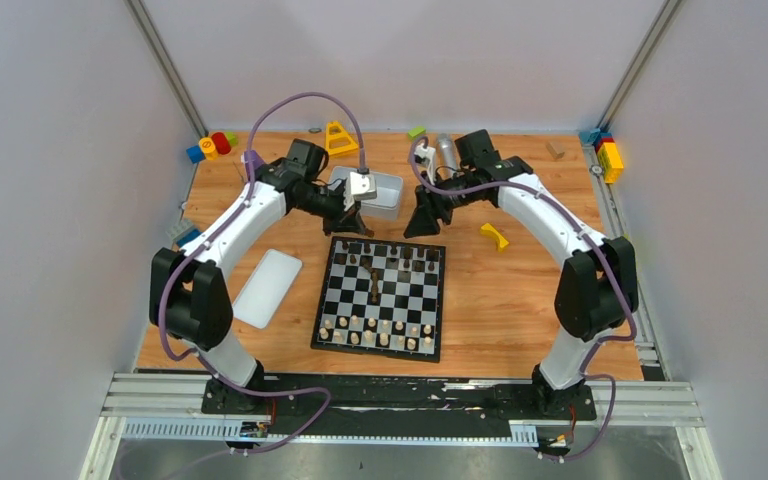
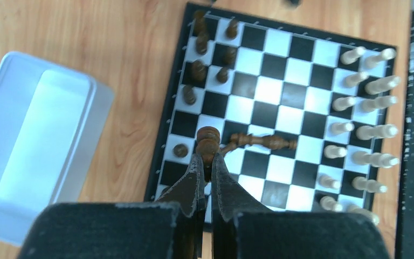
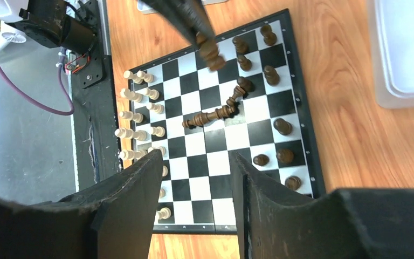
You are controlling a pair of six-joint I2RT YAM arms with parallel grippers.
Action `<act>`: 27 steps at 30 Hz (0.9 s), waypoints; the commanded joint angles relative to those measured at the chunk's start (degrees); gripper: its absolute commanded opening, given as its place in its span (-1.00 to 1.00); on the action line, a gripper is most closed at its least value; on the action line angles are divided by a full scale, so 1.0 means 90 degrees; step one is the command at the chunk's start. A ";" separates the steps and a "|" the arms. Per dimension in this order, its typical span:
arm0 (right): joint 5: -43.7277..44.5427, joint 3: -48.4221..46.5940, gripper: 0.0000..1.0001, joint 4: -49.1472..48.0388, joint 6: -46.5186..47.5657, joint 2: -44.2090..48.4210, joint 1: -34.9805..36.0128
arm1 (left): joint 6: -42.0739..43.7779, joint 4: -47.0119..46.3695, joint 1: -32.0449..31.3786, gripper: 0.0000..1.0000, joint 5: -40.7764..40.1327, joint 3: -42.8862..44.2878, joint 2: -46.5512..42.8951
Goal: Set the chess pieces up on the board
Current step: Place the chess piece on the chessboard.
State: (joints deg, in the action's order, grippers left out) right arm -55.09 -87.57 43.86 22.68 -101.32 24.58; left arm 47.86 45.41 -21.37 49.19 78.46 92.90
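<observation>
The board point(image 1: 401, 303) lies in the middle of the table. Pale chess pieces point(image 1: 378, 330) stand in its two near rows and dark ones point(image 1: 390, 258) along the far rows. Two dark pieces point(image 2: 262, 142) lie toppled mid-board. My left gripper point(image 2: 207, 159) is shut on a dark brown piece point(image 2: 208, 140), holding it above the board's far left corner area. In the right wrist view that held piece point(image 3: 211, 52) shows under the left fingers point(image 3: 186, 15). Over the board's far right part, my right gripper point(image 3: 197, 162) stands open with nothing between its fingers.
A white tray point(image 1: 387, 191) sits just behind the board, between the two grippers. A white lid point(image 1: 267, 287) lies left of the board. Coloured blocks point(image 1: 211, 145) sit at the back left and back right point(image 1: 607, 153). A yellow block point(image 1: 495, 236) lies right of the board.
</observation>
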 commanded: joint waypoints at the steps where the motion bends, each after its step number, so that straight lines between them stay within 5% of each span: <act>1: 0.0051 0.0302 0.01 -0.0146 0.0106 0.0539 -0.0270 | -0.0264 0.0436 -0.0045 -1.00 -0.1364 0.0671 0.0455; 12: 0.0099 0.1092 0.00 -0.0353 0.0147 0.0913 -0.0566 | -0.0720 0.1032 -0.0275 -1.00 -0.2945 0.1952 0.1785; 27: 0.0074 0.1365 0.00 -0.0483 0.0107 0.0996 -0.0616 | -0.0884 0.1787 -0.0682 -1.00 -0.3497 0.2493 0.2620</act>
State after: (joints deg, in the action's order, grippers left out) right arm -53.25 -75.75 41.89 22.98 -95.04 19.31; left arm 40.95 58.76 -26.70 18.90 97.65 115.81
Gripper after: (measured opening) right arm 0.501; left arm 0.028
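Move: My left hand already holds a dark chess piece, handed over just before. The empty far-row square it is meant for is about 5 cm ahead, 3 cm to the left and 15 cm below. The corner piece stands some 3 cm to the left of that square, another dark piece 3 cm to its right, and a dark pawn 3 cm nearer me. From my empty right hand, the square is roughly 5 cm ahead, 14 cm to the left and 16 cm down. With the dark piece still pinched shut in my left hand, I swing it forward nearly 7 cm and a little left while sinking. Then I come mostly straight down, easing back slightly, about 9 cm lower in all, tipping the fingers some 30 degrees steeper towards the gap in the far row. My right hand, staying half open, withdraws rightwards and sinks a little. ##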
